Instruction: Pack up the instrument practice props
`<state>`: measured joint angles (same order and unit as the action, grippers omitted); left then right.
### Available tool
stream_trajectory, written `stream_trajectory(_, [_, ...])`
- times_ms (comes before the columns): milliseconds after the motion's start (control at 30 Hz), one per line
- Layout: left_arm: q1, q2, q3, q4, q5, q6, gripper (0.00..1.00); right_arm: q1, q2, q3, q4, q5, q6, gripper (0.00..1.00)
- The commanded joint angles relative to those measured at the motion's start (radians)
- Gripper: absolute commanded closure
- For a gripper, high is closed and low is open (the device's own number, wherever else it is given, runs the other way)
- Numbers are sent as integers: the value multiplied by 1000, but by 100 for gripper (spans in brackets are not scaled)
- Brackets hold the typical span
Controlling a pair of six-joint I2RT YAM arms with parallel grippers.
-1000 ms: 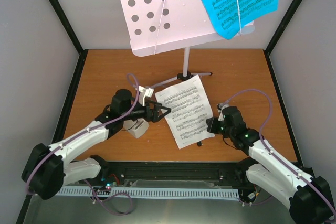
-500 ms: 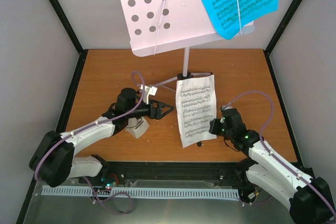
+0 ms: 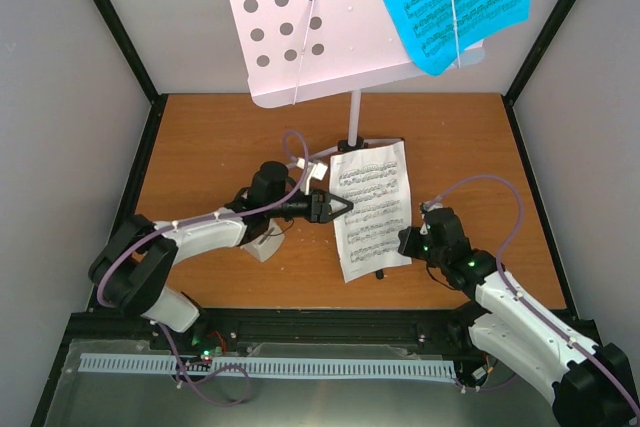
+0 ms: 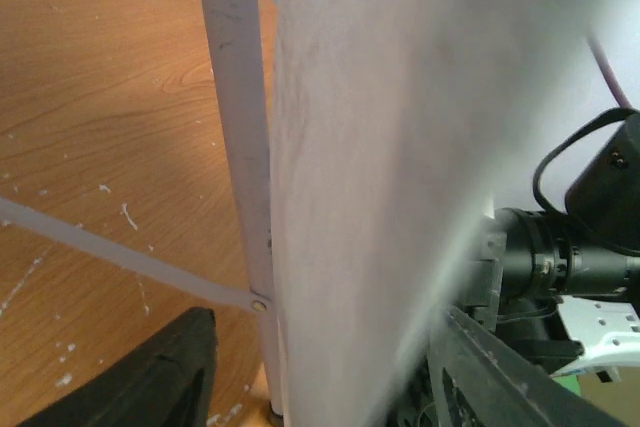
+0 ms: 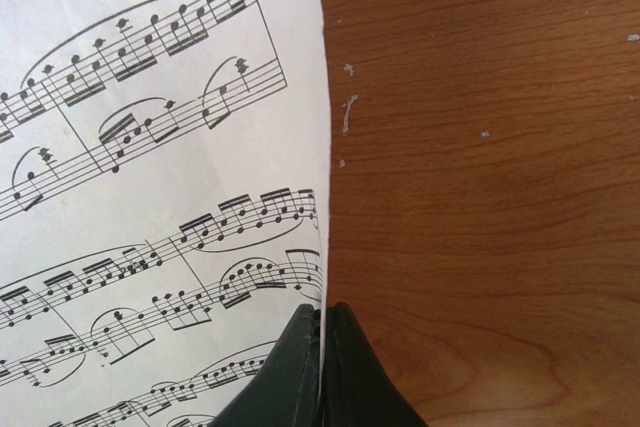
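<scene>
The white perforated music stand (image 3: 320, 27) rises at the back on a thin pole, with a blue sheet-music page (image 3: 450, 2) on its right side. A white sheet-music page (image 3: 372, 209) is lifted over the table. My right gripper (image 3: 405, 243) is shut on its right edge, seen close in the right wrist view (image 5: 322, 367). My left gripper (image 3: 335, 205) has reached the page's left edge. In the left wrist view its jaws stand apart, with the page's blank back (image 4: 380, 147) between them. The small white metronome (image 3: 265, 242) sits half hidden under the left arm.
The stand's tripod legs (image 3: 375, 141) spread on the wooden table behind the page, and one leg (image 4: 240, 147) runs just beside the left gripper. Grey walls and black frame posts (image 3: 110, 22) close in the table on three sides.
The left arm has reached right, from beside the metronome to the white page's left edge, its jaws narrowing. The page has swung from slanted to nearly straight, still held by the right gripper.
</scene>
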<state>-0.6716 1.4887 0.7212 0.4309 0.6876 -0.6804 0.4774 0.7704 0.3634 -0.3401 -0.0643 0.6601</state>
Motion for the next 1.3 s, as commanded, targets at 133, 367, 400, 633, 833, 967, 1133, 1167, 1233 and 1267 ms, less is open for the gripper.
stream_trajectory(133, [-17, 36, 68, 17, -47, 8, 72, -2, -34, 1, 20, -13, 23, 97])
stream_trajectory(367, [-19, -14, 67, -25, -72, 31, 100, -2, -34, 15, 25, -10, 15, 97])
stream_trajectory(400, [-19, -23, 69, -30, -74, 33, 100, -2, -35, 21, 21, -4, 12, 97])
stream_trajectory(633, [-19, -103, 132, -133, -75, 76, 100, -2, -86, 97, -56, 51, -49, 32])
stream_trajectory(833, [19, -203, 203, -284, -60, 117, 100, -2, -138, 186, -152, 142, -118, 3])
stream_trajectory(967, [161, -286, 177, -304, 32, 63, 100, -3, -150, 220, -174, 186, -146, 0])
stream_trajectory(1133, [326, -382, 182, -374, 94, 70, 100, -2, -154, 226, -182, 211, -158, 0])
stream_trajectory(1167, [366, -395, 183, -379, 112, 66, 100, -2, -155, 225, -183, 211, -156, 0])
stream_trajectory(1233, [453, -415, 179, -380, 151, 50, 100, -2, -158, 220, -182, 209, -153, 0])
stream_trajectory(1267, [498, -422, 175, -379, 177, 41, 100, -3, -159, 217, -182, 208, -151, 0])
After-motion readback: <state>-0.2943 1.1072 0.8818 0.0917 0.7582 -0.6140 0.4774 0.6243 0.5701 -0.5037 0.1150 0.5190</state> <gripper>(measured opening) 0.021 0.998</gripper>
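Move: The music sheet slopes between my hands. From my open left hand its middle lies about 5 cm right, level front to back and some 4 cm lower, with the left edge already between the fingers. My shut right hand pinches the right edge, the middle being some 6 cm left, 4 cm ahead and 5 cm higher. From my left hand, the metronome stands about 18 cm left; the stand's hub is roughly 18 cm ahead and 2 cm right, both well below. I shut my left fingers on the sheet's left edge and pause while my right hand still pinches the other side. Then my right fingers open wide, letting go as that hand rises about 10 cm. My left hand keeps its pinch, lifting some 15 cm, then swings left and a little forward while rising, away from my right hand, turning counter-clockwise. ##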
